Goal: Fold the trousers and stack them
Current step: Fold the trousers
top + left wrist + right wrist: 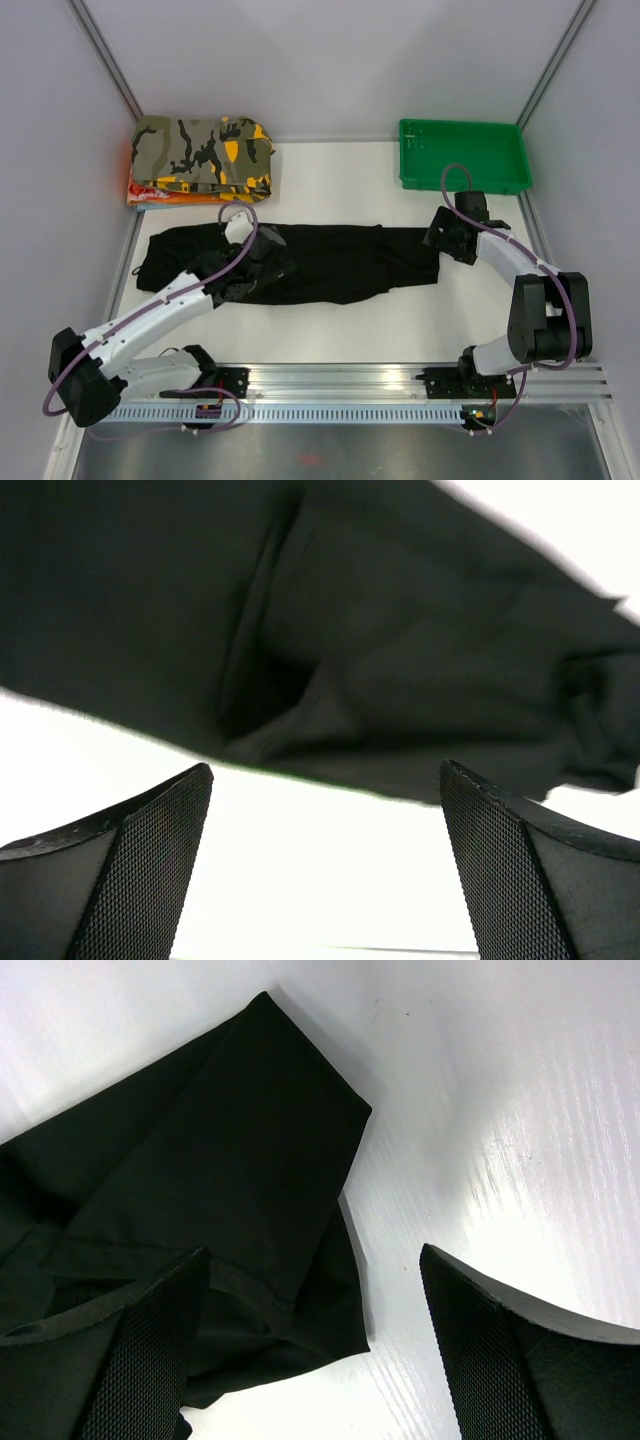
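The black trousers (330, 262) lie flat across the middle of the table, stretched left to right. My left gripper (255, 268) hovers over their left-centre part. In the left wrist view it (325, 768) is open, with bare white table between the fingers and the rumpled trousers (400, 630) just beyond the fingertips. My right gripper (447, 240) is at the trousers' right end. The right wrist view shows it (312, 1252) open, with the layered leg ends (220, 1140) lying on the table between and beside the left finger (150, 1350).
A folded camouflage garment (205, 150) sits on an orange item at the back left corner. A green tray (420, 184) stands at the back right, close behind the right arm. The metal rail (350, 380) with the arm bases runs along the near edge.
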Available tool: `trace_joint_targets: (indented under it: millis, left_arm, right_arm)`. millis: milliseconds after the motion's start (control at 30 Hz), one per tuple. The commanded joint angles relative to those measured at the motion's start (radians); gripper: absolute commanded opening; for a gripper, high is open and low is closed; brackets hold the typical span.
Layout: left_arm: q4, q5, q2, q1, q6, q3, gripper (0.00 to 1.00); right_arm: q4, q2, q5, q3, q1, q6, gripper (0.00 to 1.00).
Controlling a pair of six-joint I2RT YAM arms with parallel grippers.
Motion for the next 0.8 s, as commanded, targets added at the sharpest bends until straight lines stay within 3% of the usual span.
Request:
trace_joint_targets:
  millis: [0,167,400,633,767]
  left_arm:
    - [0.094,-0.067,-0.002,0.057,0.237,0.082,1.00]
    - [0.260,0.170,0.185,0.252,0.399,0.082,0.95]
    - [0.398,0.319,0.365,0.355,0.592,0.070,0.83]
    - [0.490,0.381,0.442,0.389,0.587,0.065,0.73]
    - [0.501,0.428,0.489,0.388,0.488,0.061,0.67]
  right_arm:
    - [0.018,0.003,0.022,0.033,-0.002,0.001,0.92]
    - [0.010,-0.002,0.025,0.039,-0.002,0.001,0.92]
    - [-0.010,-0.007,0.021,0.052,-0.002,0.000,0.91]
    - [-0.010,-0.004,0.021,0.039,-0.002,0.003,0.91]
    - [-0.012,0.003,0.030,0.039,-0.002,0.006,0.91]
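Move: The folded-back trouser hem, its far corner, lies about 10 cm ahead of the open left hand, 2 cm to its left and some 12 cm below. The trousers' far edge runs roughly 5 cm beyond that corner, and a raised flap sits about 2 cm back and 4 cm right of the hand. The camouflage pile is some 27 cm ahead and 17 cm left. From the right hand, the corner is about 45 cm left, level fore and aft, 3 cm lower. No touch can be made out yet: the left hand heads forward over the trousers towards the hem corner, about 12 cm in all, first lifting slightly, then sinking to end some 8 cm below its start. On the way the wrist turns about 15 degrees clockwise and the wide-open fingers narrow to roughly two-thirds open. ##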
